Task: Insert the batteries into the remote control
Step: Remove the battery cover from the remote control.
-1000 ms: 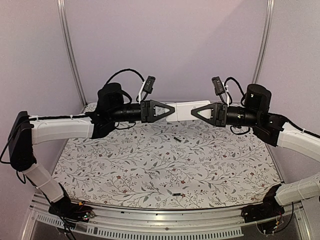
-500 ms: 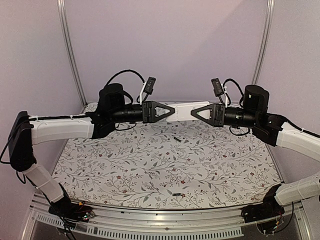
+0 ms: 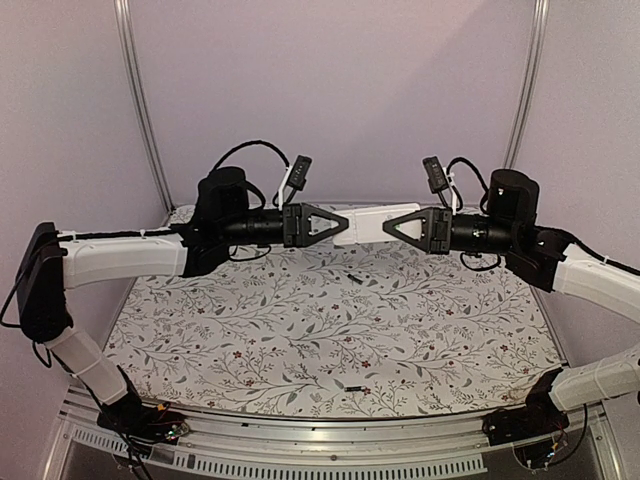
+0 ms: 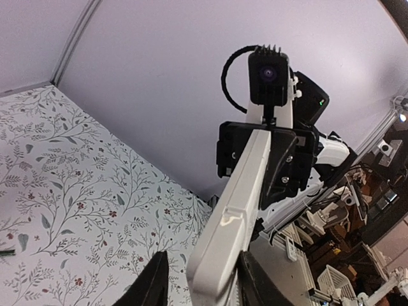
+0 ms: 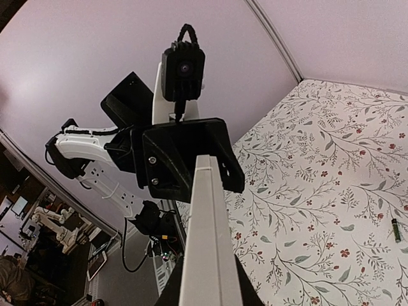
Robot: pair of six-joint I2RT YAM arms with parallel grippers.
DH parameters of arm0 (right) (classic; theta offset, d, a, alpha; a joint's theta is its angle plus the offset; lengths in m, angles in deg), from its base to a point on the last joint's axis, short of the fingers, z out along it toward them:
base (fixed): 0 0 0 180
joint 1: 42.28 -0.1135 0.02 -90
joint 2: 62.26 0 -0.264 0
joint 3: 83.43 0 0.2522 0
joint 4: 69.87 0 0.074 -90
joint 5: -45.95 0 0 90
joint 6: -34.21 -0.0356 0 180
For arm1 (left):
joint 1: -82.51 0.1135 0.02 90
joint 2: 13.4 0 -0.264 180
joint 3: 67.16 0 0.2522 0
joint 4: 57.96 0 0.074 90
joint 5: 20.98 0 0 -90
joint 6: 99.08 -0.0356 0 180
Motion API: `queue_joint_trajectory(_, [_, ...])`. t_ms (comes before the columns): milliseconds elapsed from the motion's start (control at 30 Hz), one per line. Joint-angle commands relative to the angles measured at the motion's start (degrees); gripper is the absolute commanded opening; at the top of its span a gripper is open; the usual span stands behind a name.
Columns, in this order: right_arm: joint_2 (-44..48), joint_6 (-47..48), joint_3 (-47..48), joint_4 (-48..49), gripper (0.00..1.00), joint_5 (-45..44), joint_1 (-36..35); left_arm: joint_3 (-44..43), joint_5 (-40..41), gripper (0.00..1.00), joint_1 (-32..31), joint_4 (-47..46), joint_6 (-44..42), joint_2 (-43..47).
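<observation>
The white remote control (image 3: 375, 224) hangs in mid-air above the far part of the table, edge-on between both arms. My right gripper (image 3: 392, 226) is shut on its right end; the right wrist view shows the remote (image 5: 207, 217) pinched between the fingers of the right gripper (image 5: 207, 290). My left gripper (image 3: 340, 224) stands round the left end. In the left wrist view the remote (image 4: 239, 197) touches one finger of the left gripper (image 4: 204, 284), with a gap to the other finger (image 4: 153, 284). One battery (image 3: 354, 278) lies mid-table, another battery (image 3: 351, 386) near the front edge.
The floral tablecloth (image 3: 300, 330) covers the table, bounded by a metal rail (image 3: 320, 432) in front and upright frame posts (image 3: 140, 110) at the back corners. The mid-table battery (image 5: 395, 229) shows at the right wrist view's edge.
The left jaws have narrowed round the remote's left end and eased a little. The remote and the right arm have barely moved.
</observation>
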Motion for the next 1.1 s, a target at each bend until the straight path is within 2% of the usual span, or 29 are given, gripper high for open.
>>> queue_joint_trajectory(0, [1.3, -0.5, 1.7, 3.4, 0.0, 2.8, 0.1, 0.1, 2.0, 0.31, 1.2, 4.2, -1.3, -0.2])
queue_joint_trajectory(167, [1.5, 0.0, 1.8, 2.7, 0.0, 2.1, 0.1, 0.4, 2.2, 0.2, 1.3, 5.2, -2.0, 0.4])
queue_joint_trajectory(467, [2.2, 2.2, 1.9, -0.7, 0.0, 0.5, 0.8, 0.9, 2.3, 0.21, 1.5, 6.8, -3.2, 1.6])
queue_joint_trajectory(500, [2.1, 2.3, 1.9, -0.7, 0.0, 0.5, 0.8, 0.8, 2.2, 0.23, 1.4, 6.8, -3.0, 1.5])
queue_joint_trajectory(567, [1.9, 2.3, 2.0, -0.7, 0.0, 1.0, 0.8, 0.4, 1.9, 0.38, 1.4, 6.7, -3.0, 1.3])
queue_joint_trajectory(600, [1.8, 2.2, 2.1, -0.6, 0.0, 1.1, 0.8, 0.4, 2.2, 0.4, 1.3, 6.7, -3.1, 1.3])
queue_joint_trajectory(700, [1.5, 1.9, 2.3, -0.4, 0.0, 1.4, 0.8, 0.2, 3.1, 0.36, 1.3, 7.2, -3.0, 0.9])
queue_joint_trajectory(900, [1.8, 2.2, 2.2, -1.5, 0.0, -0.4, 0.9, 0.2, 3.1, 0.19, 1.3, 8.1, -3.5, 1.2])
queue_joint_trajectory(1067, [2.1, 4.2, 2.3, -5.0, 0.0, -3.9, 1.0, 0.2, 3.1, 0.18, 1.3, 8.7, -3.7, 1.9])
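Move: The battery cover is at the left end of the remote, held in the air. It lies about 2 cm to the right of the left hand's point, roughly level fore and aft, and 1 cm below. One battery lies on the table 11 cm ahead, 4 cm right and some 30 cm below the left hand; the other lies 17 cm back and 3 cm right, equally low. From the right hand, the cover is about 8 cm left, straight across, 2 cm below. The left hand works at the cover end of the remote with its fingertips: it closes on it while drawing back about half a centimetre, then reopens to nearly the starting gap as it returns forward and sinks, and closes again to a clearly narrower pinch, ending about 1 cm lower. The right hand keeps its grip on the other end, sinking about 1 cm with the remote and easing slightly forward and to the right, so the left fingertips end nearer the remote's tip. ##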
